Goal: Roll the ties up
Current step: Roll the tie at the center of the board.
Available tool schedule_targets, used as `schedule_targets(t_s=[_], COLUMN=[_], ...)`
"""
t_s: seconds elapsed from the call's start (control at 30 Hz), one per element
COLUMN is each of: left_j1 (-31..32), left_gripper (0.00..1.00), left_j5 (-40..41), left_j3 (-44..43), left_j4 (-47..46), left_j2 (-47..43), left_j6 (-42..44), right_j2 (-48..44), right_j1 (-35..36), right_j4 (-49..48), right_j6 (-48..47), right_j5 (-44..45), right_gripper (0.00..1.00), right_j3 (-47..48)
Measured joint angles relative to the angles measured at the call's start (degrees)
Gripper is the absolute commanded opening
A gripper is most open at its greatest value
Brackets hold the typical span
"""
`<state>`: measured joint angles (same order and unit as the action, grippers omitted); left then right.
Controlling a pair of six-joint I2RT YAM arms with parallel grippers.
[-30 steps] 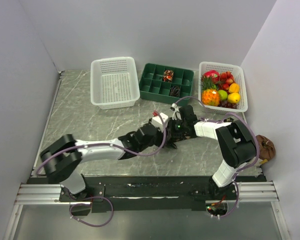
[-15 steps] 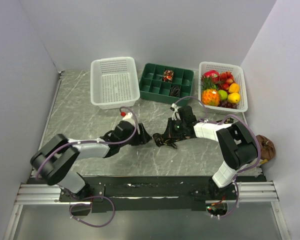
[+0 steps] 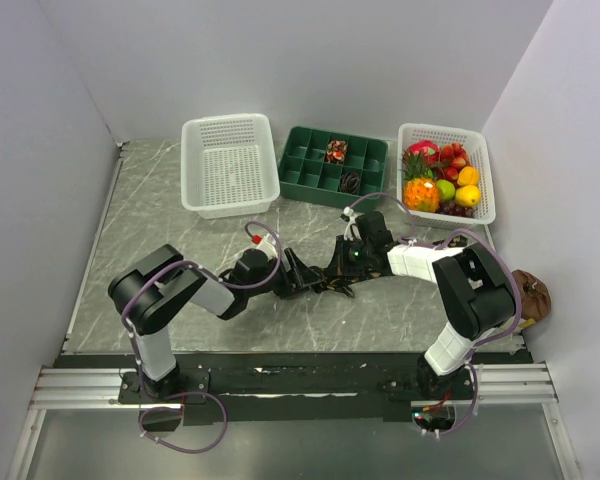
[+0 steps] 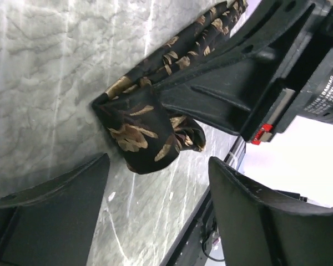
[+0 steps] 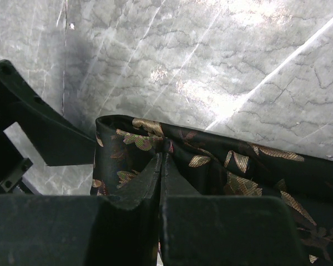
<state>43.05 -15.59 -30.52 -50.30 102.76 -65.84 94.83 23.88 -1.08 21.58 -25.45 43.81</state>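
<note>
A black tie [image 3: 325,280] with tan leaf patterns lies on the marble table between the two grippers. My right gripper [image 5: 164,148] is shut on the tie [image 5: 238,166] near its folded end, low over the table. In the left wrist view that folded end [image 4: 139,130] sits just ahead of my left gripper [image 4: 160,162], which is open with nothing between its fingers [image 4: 55,205]. From above, the left gripper [image 3: 292,274] faces the right gripper [image 3: 337,268] from the left. A reddish rolled tie [image 3: 336,151] and a dark rolled tie [image 3: 350,182] sit in the green tray.
At the back stand an empty white basket [image 3: 228,165], a green divided tray [image 3: 310,170] and a white basket [image 3: 485,170] full of toy fruit. A brown object [image 3: 530,293] lies at the right table edge. Purple cables loop over both arms.
The left gripper pulled back to the left from the tie, then came back toward its folded end with its jaws wider. The left elbow has folded in. The right gripper has stayed put.
</note>
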Motion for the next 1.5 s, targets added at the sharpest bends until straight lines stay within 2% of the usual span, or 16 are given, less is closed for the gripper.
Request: schedule_targets(t_s=[0.17,0.33,0.5,0.6,0.63,0.77,0.97,1.13,1.37,1.5], left_j1=[0.09,0.68,0.81,0.83,0.90,1.11,0.94,-1.86,-6.73,-8.63], left_gripper=[0.64,0.58,0.48,0.28,0.18,0.01,0.01,0.01,0.01,0.01], left_j5=[0.90,3.02,3.58,4.09,4.55,5.90,7.26,7.69,11.08,13.35], left_j3=[-0.52,-1.88,-3.93,-4.55,-4.55,-4.46,-3.08,0.22,0.83,-3.80], left_j4=[-1.77,-3.61,-5.73,-5.81,-5.66,-5.79,-6.01,-2.54,17.31,33.07], left_j2=[2.10,4.90,8.22,9.03,9.07,9.16,7.89,2.73,-11.54,-17.44], left_j6=[-2.38,-4.31,-5.38,-5.44,-5.40,-5.27,-3.74,0.46,13.20,21.77], right_j2=[0.00,0.00,0.00,0.00,0.00,0.02,0.13,3.28,10.08,12.52], right_j1=[0.02,0.04,0.04,0.04,0.04,0.07,1.11,5.31,12.02,14.14], right_j4=[-0.02,-0.07,-0.26,-0.57,-0.66,-1.01,-1.36,0.04,1.75,2.01], right_j6=[0.02,0.02,0.02,0.00,0.00,0.00,-0.07,-0.42,0.04,0.74], right_j5=[0.00,0.00,0.39,0.83,0.92,1.42,1.81,2.60,4.20,3.96], right_gripper=[0.02,0.03,0.02,0.02,0.02,0.02,0.02,0.02,0.02,0.02], right_j3=[0.00,0.00,-0.02,-0.02,-0.02,-0.02,0.35,5.40,16.41,20.79])
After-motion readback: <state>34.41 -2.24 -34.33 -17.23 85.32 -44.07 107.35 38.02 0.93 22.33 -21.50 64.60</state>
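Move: The tie's folded end lies close beyond the open left fingers, about 3 cm ahead, 3 cm right and 2 cm below the hand point. The right fingers already pinch the tie; that folded end is some 3 cm to their left, level front to back, about 1 cm lower. From the left hand, the green organizer stands roughly 24 cm ahead and 6 cm right, the white basket 25 cm ahead and 17 cm left, both about level in height. The left hand eases forward, right and a little down, about 4 cm in all, and closes its open fingers on the tie's folded end beside the right gripper, which keeps its pinch and barely stirs. Both then carry the tie left together some 12 cm, drifting slightly forward and rising 2 to 3 cm, the left wrist rolling its left side up about 25 degrees. ##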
